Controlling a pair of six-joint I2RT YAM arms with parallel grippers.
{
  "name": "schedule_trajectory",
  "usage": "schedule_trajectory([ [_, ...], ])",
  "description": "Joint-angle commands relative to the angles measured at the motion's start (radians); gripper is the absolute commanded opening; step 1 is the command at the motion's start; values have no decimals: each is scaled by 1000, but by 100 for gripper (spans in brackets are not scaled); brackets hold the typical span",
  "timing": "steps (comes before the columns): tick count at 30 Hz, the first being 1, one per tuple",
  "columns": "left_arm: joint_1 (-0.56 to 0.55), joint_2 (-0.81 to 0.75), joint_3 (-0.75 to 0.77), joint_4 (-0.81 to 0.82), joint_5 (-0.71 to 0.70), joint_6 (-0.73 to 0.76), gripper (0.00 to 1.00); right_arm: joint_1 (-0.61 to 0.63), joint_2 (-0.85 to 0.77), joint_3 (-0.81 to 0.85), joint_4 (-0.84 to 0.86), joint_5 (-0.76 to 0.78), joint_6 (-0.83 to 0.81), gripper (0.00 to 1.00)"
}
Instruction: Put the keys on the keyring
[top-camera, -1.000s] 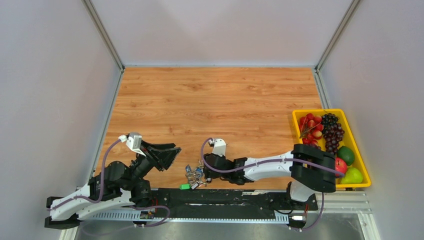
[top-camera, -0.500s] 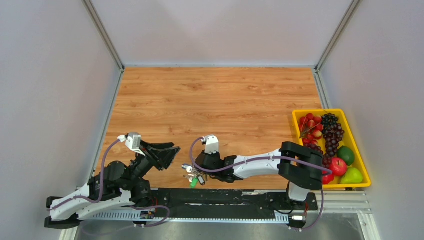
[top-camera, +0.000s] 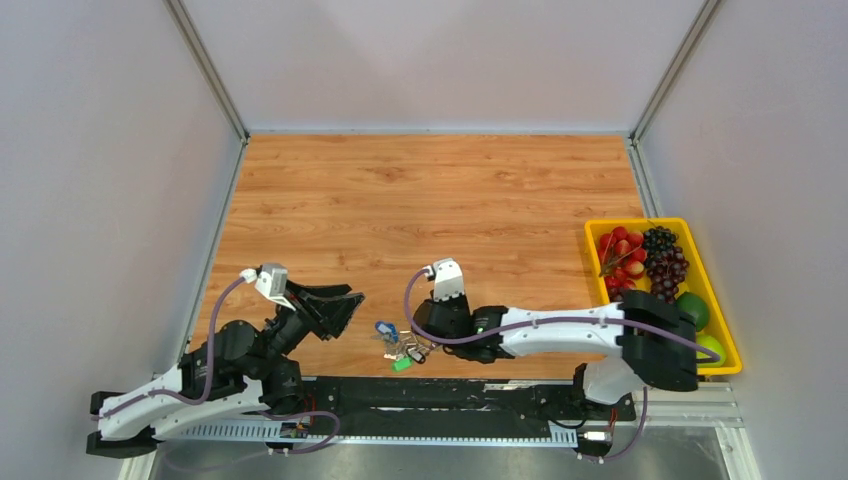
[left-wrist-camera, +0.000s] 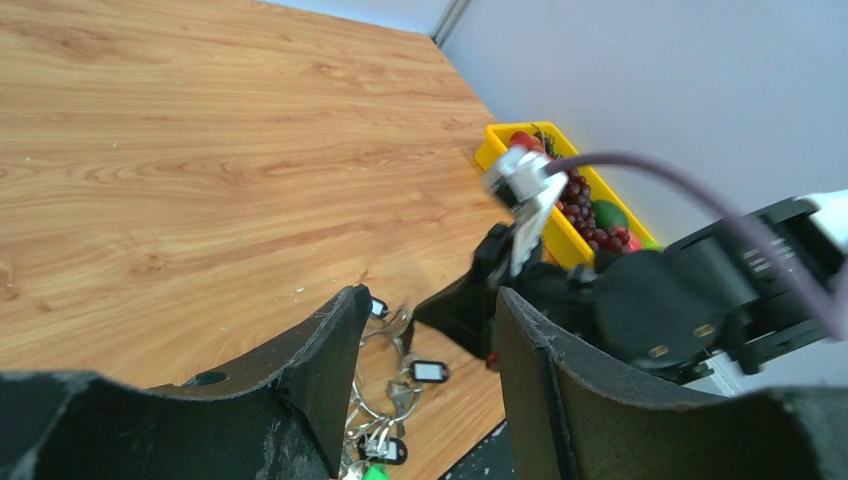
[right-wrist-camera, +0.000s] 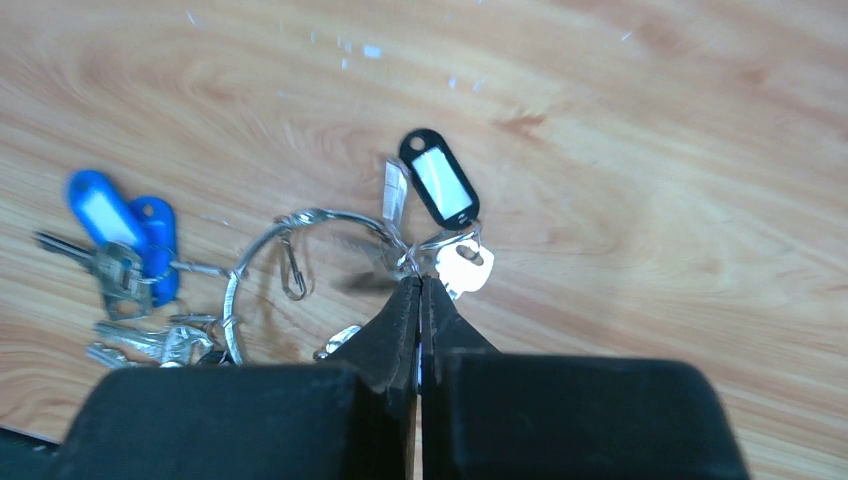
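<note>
The keyring (right-wrist-camera: 240, 270), a thin silver wire loop, lies on the wooden table near its front edge. Several keys hang on it: two with blue tags (right-wrist-camera: 100, 210), one with a black tag (right-wrist-camera: 440, 180) and a bare silver key (right-wrist-camera: 462, 268). From above, the bunch (top-camera: 400, 345) shows a green tag (top-camera: 402, 364) at its near side. My right gripper (right-wrist-camera: 419, 280) is shut, its tips pinching the keyring's wire where the black-tagged key joins. My left gripper (top-camera: 345, 305) hovers open to the left of the bunch with nothing between its fingers; in its own view the keyring (left-wrist-camera: 357, 395) lies below them.
A yellow tray (top-camera: 596, 228) of grapes, strawberries, apples and a pear stands at the table's right edge, beside the right arm's elbow. The black base rail (top-camera: 450, 392) runs just in front of the keys. Grey walls enclose the table on three sides.
My right gripper closed from half open to shut on the keyring and shifted the bunch slightly right and away from the front edge. The left arm barely moved.
</note>
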Motion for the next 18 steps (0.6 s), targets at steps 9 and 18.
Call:
schedule_trajectory([
  [9, 0, 64, 25, 82, 4, 31, 60, -8, -313, 79, -63, 230, -199, 0],
  [18, 0, 96, 32, 111, 1, 44, 60, -20, -363, 218, -64, 289, -354, 0],
])
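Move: The keyring lies roughly 4 cm to the left of the right hand, a centimetre nearer the base and 3 cm lower, already caught by its shut fingers through a small loop. The black tag is about 3 cm ahead of this hand, straight out; the blue tags are some 9 cm to its left, level with it; the green tag is around 5 cm back and 5 cm left. From the idle left hand the keyring is about 5 cm ahead, 7 cm right and 23 cm below. The keyring and its keys are drawn up off the table by the right hand, which keeps its pinch on the small loop and climbs about 15 cm, quickly at first and then slower, while easing a few cm forward and to the right. The wrist tips its fingertips up by some 20 degrees, and the fingers stay shut. ##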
